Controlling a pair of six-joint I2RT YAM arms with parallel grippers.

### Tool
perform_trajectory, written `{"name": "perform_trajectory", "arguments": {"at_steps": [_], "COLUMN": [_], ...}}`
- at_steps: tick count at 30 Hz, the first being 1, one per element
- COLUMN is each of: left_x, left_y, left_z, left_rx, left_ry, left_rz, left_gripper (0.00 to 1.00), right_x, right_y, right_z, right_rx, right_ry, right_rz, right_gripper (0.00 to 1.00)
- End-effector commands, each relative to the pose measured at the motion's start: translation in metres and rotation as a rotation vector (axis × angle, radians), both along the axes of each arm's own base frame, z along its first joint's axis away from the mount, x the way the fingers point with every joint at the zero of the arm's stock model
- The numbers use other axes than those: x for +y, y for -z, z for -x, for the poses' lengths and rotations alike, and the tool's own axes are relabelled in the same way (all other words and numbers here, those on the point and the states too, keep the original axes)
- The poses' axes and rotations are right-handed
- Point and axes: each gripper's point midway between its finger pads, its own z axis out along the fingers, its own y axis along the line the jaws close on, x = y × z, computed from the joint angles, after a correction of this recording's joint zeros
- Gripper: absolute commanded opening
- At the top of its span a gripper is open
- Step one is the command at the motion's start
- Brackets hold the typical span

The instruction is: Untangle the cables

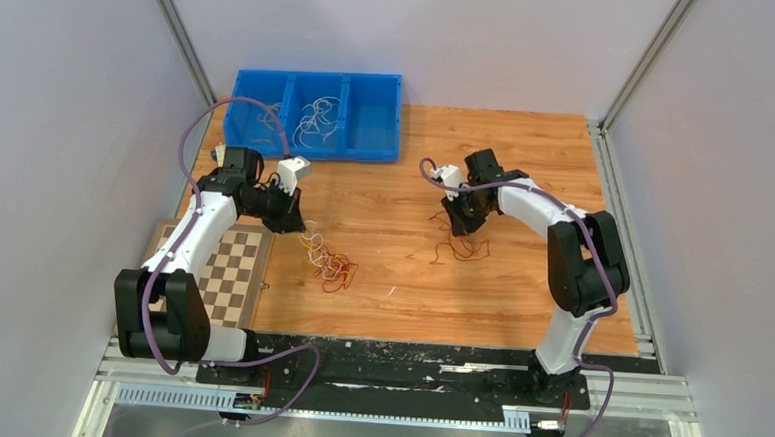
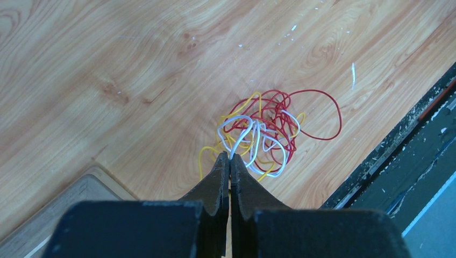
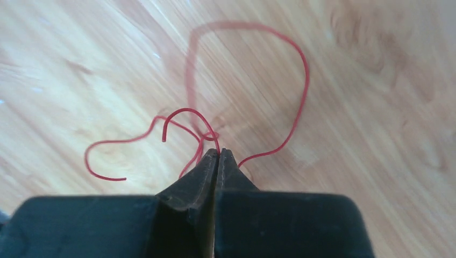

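Note:
A tangle of white, red and yellow cables (image 1: 329,262) lies on the wooden table left of centre. My left gripper (image 1: 299,225) is at its upper left end, shut on a white cable loop (image 2: 240,141) that leads from the fingertips into the tangle (image 2: 269,126). A separate loose bunch of red cables (image 1: 462,248) lies right of centre. My right gripper (image 1: 459,228) is just above that bunch. In the right wrist view the right gripper (image 3: 219,151) is shut on a red cable (image 3: 302,80), whose loops spread over the wood in front.
A blue bin (image 1: 400,119) with three compartments stands at the back left and holds more thin cables (image 1: 319,117). A checkerboard (image 1: 226,270) lies under the left arm. The black front rail of the table (image 2: 398,156) runs close to the tangle.

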Motion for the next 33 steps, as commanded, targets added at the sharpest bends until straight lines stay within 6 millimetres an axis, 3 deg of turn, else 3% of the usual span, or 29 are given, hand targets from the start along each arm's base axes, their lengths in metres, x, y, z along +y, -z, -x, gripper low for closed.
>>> {"name": "perform_trajectory", "arguments": {"at_steps": [1,7,9,14,19,21,23,24,33], "left_x": [-0.003,-0.006,-0.007,-0.007,-0.007,-0.007,-0.006,-0.005,0.002], "left_y": [-0.012,-0.009,-0.008,-0.007,-0.004,-0.004,-0.003,-0.003,0.001], "left_z": [-0.012,-0.01,-0.011,-0.016,-0.021,-0.023,-0.024,-0.024,-0.026], "left_rx": [-0.041,-0.021,-0.015,-0.019,-0.014,-0.015,-0.019,-0.024,-0.008], "left_ry": [-0.019,-0.053,-0.063,-0.083,-0.09,-0.088,-0.086,-0.083,-0.108], "left_rz": [0.018,0.058,0.068,0.087,0.093,0.091,0.085,0.079,0.083], "left_gripper": [0.0,0.0,0.0,0.0,0.0,0.0,0.0,0.0,0.0], "right_x": [0.048,0.087,0.101,0.136,0.151,0.152,0.149,0.146,0.097], "right_y": [-0.115,-0.199,-0.221,-0.296,-0.371,-0.381,-0.371,-0.357,-0.189], "right_z": [-0.034,-0.061,-0.076,-0.12,-0.151,-0.154,-0.151,-0.147,-0.068], "right_rx": [-0.235,-0.341,-0.367,-0.52,-0.694,-0.726,-0.706,-0.677,-0.363], "right_ry": [-0.109,-0.156,-0.162,-0.178,-0.154,-0.151,-0.146,-0.145,-0.181], "right_rz": [-0.253,-0.449,-0.497,-0.619,-0.743,-0.758,-0.741,-0.719,-0.422], "right_gripper": [0.0,0.0,0.0,0.0,0.0,0.0,0.0,0.0,0.0]}}
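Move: The right hand already pinches the single red cable near one end, about 3 cm above the table. The rest of that cable lies in loose loops just below the hand, centred some 2 cm back. The tangled bundle lies about 25 cm to its left and 8 cm back, and the blue bin's empty right compartment roughly 25 cm ahead and 18 cm left. From the left hand, the red cable is about 29 cm right, 2 cm ahead and 12 cm below. Keeping its pinch on the red cable near its end, the right hand whips it up from the table, about 33 cm, while swinging some 15 cm both forward and left, fingers tilting out forward and leftward by roughly 50 degrees. It then turns back, sinking about 11 cm and drawing back some 6 cm as the tilt eases. The left hand keeps hold of the tangled bundle, easing 2 cm forward. ##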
